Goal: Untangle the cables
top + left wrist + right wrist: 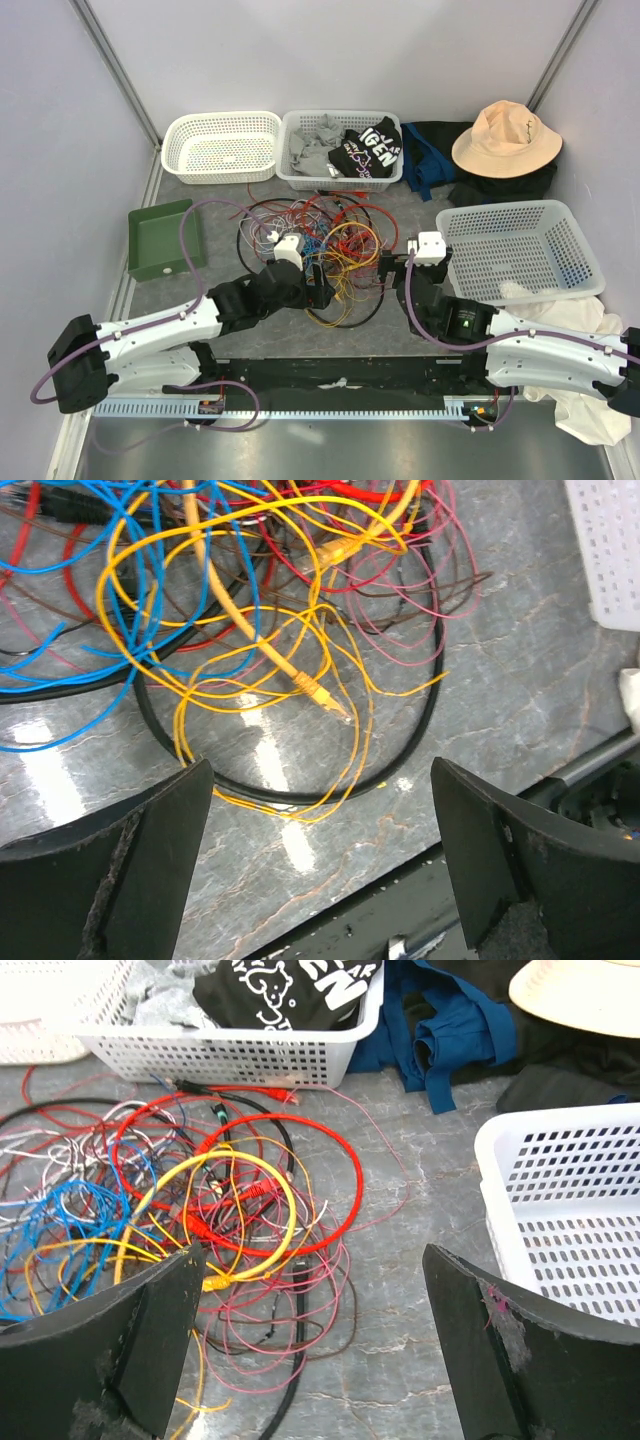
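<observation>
The cables [320, 240] lie in a loose tangle of red, yellow, orange, blue, pink, white and black wires on the grey table between the two arms. My left gripper [322, 287] is at the tangle's near edge, open and empty. In the left wrist view it [320, 770] hovers just short of a black loop [300, 798] and thin yellow strands [250, 650]. My right gripper [390, 266] is at the tangle's right side. In the right wrist view it [312, 1252] is open and empty, with pink wires [290, 1330] and a red loop [345, 1160] ahead.
An empty white basket [222, 145] and a basket of clothes [340, 180] stand at the back. A large white basket [520, 250] is on the right. A green tray [165, 240] lies left. A hat [505, 138], dark clothing and a white cloth [570, 320] lie right.
</observation>
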### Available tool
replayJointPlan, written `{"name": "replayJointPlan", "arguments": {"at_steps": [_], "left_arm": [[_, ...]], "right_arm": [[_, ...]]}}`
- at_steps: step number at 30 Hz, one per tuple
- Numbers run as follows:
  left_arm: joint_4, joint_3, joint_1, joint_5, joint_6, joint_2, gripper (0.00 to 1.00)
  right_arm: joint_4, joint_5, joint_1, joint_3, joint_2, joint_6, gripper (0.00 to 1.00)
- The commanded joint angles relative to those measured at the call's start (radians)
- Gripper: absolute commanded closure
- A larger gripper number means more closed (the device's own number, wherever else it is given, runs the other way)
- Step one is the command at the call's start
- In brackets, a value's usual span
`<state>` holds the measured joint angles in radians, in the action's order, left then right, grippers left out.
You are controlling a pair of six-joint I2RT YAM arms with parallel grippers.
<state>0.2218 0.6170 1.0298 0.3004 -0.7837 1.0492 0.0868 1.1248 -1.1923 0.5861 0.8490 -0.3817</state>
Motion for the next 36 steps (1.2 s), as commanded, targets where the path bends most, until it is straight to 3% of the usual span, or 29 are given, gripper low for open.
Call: {"name": "replayJointPlan", "arguments": {"at_steps": [1, 4, 10, 12, 14, 16, 27, 32, 35, 36], "left_arm": [[-0.096, -0.009, 0.003, -0.032, 0.032, -0.037, 0.04], [-0.122, -0.043, 0.003, -0.037, 0.05, -0.084, 0.03], [-0.119, -0.028, 0.004, -0.038, 0.089, -0.118, 0.05], [-0.108, -0.017, 0.004, -0.038, 0.09, -0.121, 0.06], [-0.098, -0.016, 0.003, -0.038, 0.087, -0.127, 0.07], [-0.079, -0.014, 0.004, -0.037, 0.084, -0.138, 0.08], [-0.055, -0.082, 0.004, 0.002, 0.092, -0.285, 0.08], [-0.039, -0.079, 0.004, 0.006, 0.098, -0.279, 0.08], [-0.035, -0.083, 0.004, 0.009, 0.09, -0.278, 0.09], [-0.033, -0.083, 0.004, 0.009, 0.087, -0.276, 0.09]], "right_arm": [[0.059, -0.028, 0.0, 0.012, -0.001, 0.027, 0.02], [0.051, -0.124, 0.051, 0.007, 0.022, -0.039, 0.02], [-0.054, -0.547, 0.46, 0.04, 0.212, -0.146, 0.02], [-0.138, -0.706, 0.566, 0.061, 0.312, -0.163, 0.07], [-0.176, -0.784, 0.612, 0.084, 0.384, -0.169, 0.23], [-0.208, -0.821, 0.628, 0.124, 0.485, -0.178, 0.38], [-0.335, -0.907, 0.635, 0.158, 0.683, -0.201, 0.36], [-0.346, -0.91, 0.635, 0.172, 0.762, -0.207, 0.42], [-0.338, -0.889, 0.635, 0.172, 0.776, -0.207, 0.51], [-0.337, -0.879, 0.637, 0.17, 0.771, -0.209, 0.58]]}}
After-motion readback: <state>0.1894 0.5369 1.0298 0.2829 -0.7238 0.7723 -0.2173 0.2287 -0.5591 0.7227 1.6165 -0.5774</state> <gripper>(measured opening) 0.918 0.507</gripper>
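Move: The yellow loop's right edge lies some 13 cm ahead of the right hand, 4 cm to its left and about 20 cm below. At about that same level, the red loop is centred 19 cm ahead and 4 cm left, the blue cables 13 cm ahead and 23 cm left, and the right basket 10 cm ahead and 27 cm right. From the left hand, the yellow loop's right edge is about 17 cm ahead, 15 cm right and 11 cm below. The right hand dives into the right side of the cable pile, some 17 cm down and 12 cm forward, swinging a little right before coming back left, while its fingers tip about 30 degrees downward and close from wide to about half open, ending astride the yellow loop's right edge with no clear grip on it. Meanwhile the empty left hand, still open, backs off upward about 5 cm from the near side of the pile, its fingers tilting slightly up. ##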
